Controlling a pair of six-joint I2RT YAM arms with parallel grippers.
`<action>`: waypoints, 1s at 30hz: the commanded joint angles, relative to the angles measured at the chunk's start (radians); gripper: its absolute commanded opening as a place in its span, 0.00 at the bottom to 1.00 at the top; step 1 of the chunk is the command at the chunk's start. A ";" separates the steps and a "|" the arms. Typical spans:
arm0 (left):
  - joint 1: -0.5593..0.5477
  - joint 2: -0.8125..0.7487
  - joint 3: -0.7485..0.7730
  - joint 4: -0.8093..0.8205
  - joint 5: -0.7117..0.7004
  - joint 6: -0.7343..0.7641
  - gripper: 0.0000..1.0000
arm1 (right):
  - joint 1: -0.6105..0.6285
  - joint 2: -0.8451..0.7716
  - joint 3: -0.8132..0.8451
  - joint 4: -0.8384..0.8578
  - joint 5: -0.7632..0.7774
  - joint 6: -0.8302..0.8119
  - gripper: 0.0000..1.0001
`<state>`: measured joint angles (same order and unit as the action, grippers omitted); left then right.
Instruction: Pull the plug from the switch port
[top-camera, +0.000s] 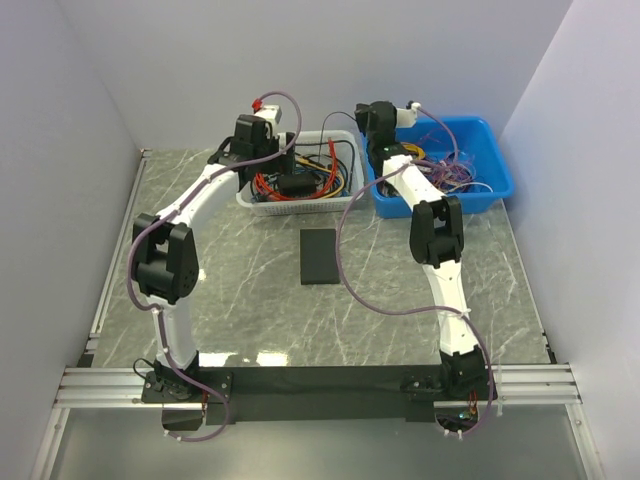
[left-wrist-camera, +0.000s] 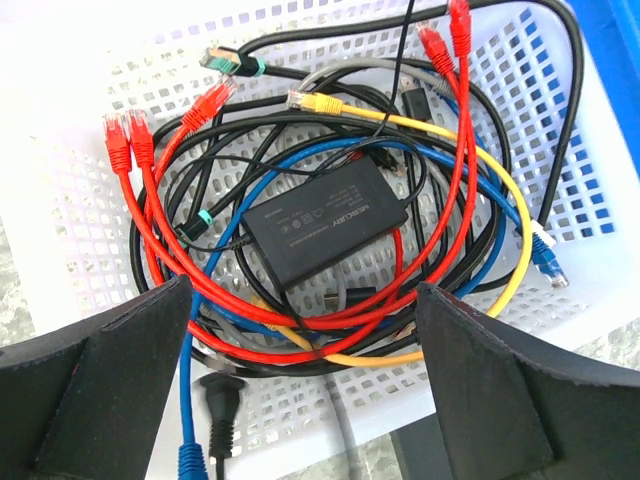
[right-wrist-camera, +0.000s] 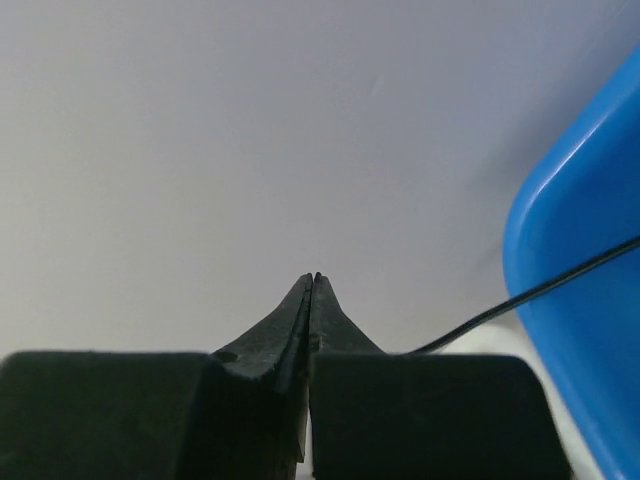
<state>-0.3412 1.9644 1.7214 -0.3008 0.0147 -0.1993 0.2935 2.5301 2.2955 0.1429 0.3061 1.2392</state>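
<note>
The switch (top-camera: 318, 256) is a flat matte-black box lying on the table in front of the white mesh basket (top-camera: 300, 208). No cable shows on it from above, and its ports and the plug are hidden. My left gripper (left-wrist-camera: 302, 290) hangs open over the basket (left-wrist-camera: 90, 240), above a tangle of red, blue, yellow and black cables and a smaller black box (left-wrist-camera: 325, 220) marked MERCURY. It holds nothing. My right gripper (right-wrist-camera: 314, 278) is shut on nothing and points at the bare wall beside the blue bin (right-wrist-camera: 580, 300). In the top view it sits high at the back (top-camera: 368, 115).
The blue bin (top-camera: 495, 170) at the back right holds more loose cables. A thin black cable (right-wrist-camera: 540, 290) runs over its rim. A black power plug (left-wrist-camera: 218, 400) lies in the basket's near corner. Grey walls close the table on three sides.
</note>
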 joint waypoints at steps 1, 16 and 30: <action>-0.001 -0.065 -0.005 0.026 0.011 0.003 0.99 | -0.002 -0.068 -0.037 0.060 0.004 -0.034 0.02; -0.001 -0.136 -0.111 0.068 0.024 0.064 0.99 | -0.019 -0.249 -0.286 0.166 -0.265 -0.866 0.54; 0.007 -0.171 -0.149 0.012 0.039 0.132 0.99 | 0.067 0.008 0.073 -0.037 -0.027 -1.797 0.61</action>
<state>-0.3397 1.8511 1.5761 -0.2974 0.0410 -0.1047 0.3492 2.4557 2.2833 0.1253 0.2058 -0.3546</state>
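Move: The thin black cable arching out of the white basket passes within about 2 cm of the right hand's shut tips, a little to the left and below, then drops into the blue bin. From that hand the basket's middle is about 16 cm left, 12 back and 19 down, the bin's about 22 right, 11 back and 17 down. From the left hand this stretch of cable is some 18 cm ahead, 19 right and level; the power adapter lies 5 ahead, 2 right, 14 down. The right hand opens its shut fingers to a little over half beside the black cable while dipping about 5 cm and easing back 2 or 3 cm by the bin's far left corner, then climbs some 7 cm, rolling about 90 degrees with its left side going down, so that the fingers come side by side, still pointing forward, with no hold on the cable. Meanwhile the left hand, still wide open and empty, draws back about 3 cm over the basket, away from the power adapter. ##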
